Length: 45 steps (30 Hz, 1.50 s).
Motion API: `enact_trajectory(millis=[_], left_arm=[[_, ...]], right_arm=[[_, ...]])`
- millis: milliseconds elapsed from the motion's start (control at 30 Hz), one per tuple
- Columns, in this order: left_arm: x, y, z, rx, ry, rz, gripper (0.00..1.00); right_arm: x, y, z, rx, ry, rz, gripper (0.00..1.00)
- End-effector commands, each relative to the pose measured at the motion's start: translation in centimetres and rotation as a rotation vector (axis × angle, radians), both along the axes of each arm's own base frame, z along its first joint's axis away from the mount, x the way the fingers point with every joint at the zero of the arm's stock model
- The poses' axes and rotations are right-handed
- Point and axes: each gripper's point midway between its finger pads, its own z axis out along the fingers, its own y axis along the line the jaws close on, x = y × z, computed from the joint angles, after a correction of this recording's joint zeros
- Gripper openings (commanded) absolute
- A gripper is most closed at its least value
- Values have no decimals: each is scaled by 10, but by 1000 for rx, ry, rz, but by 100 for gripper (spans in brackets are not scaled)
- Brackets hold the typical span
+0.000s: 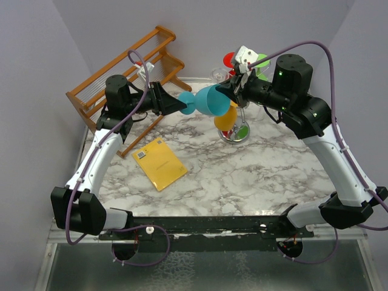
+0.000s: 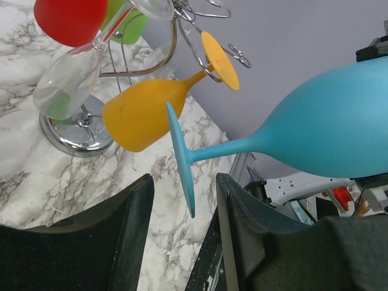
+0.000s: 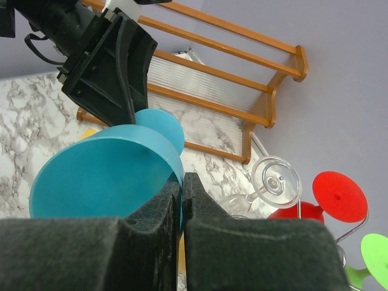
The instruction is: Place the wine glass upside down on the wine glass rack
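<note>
A blue wine glass [image 1: 209, 101] hangs on its side in the air, between both arms. My right gripper [image 1: 225, 91] is shut on its rim, one finger inside the bowl [image 3: 103, 176] and one outside. My left gripper [image 1: 182, 106] is at the glass's foot [image 2: 182, 157]. Its jaws stand on either side of the disc's edge, with a gap showing on each side, so it is open. The wine glass rack [image 1: 235, 132], silver wire on a round shiny base [image 2: 73, 133], stands just right of and below the glass.
On the rack hang a yellow glass [image 2: 142, 115], a red glass [image 2: 70, 18], a clear glass [image 2: 66, 79] and a green one [image 2: 130, 27]. A slatted wooden rack [image 1: 127, 66] stands at the back left. A yellow packet [image 1: 160, 163] lies on the marble table.
</note>
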Motion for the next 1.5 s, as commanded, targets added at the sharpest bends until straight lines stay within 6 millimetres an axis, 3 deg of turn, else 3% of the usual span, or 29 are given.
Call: enact_trajectory(millis=[0,533,700,967,1233,1467], left_arm=[[-6,-5,12,-24,-37,-46,41],[-6,-6,9,-27,-36,-49,2],[0,-3,9,-6,-69,-18,0],[11,12,12,43,-107,53,0],[29,40,19,66,-118,177,0],[45,66,23,239,-233,330,0]], right_arm=[[3,-1,8,24,-27,-9,1],[2,0,4,20,-19,5,1],[3,-2,0,11,-25,0,2],[7,-21,-7,-7,-41,-55,22],[3,-45,-5,-31,-73,-82,54],[4,-82,2,-47,-117,-168,67]])
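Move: The blue glass is held sideways by the right hand; its foot's middle lies about 3 cm right of the left hand point and 1 cm ahead, some 10 cm left, 3 cm back and 4 cm below the right hand. From the left hand, the racked orange glass is roughly 14 cm right, 1 cm back, 10 cm below; the racked clear glass about 11 cm right, 4 cm ahead, 8 cm below. Left fingers pinch the blue glass's foot; right lets go, retreating 6 cm right; left carries it 6 cm left-forward. ##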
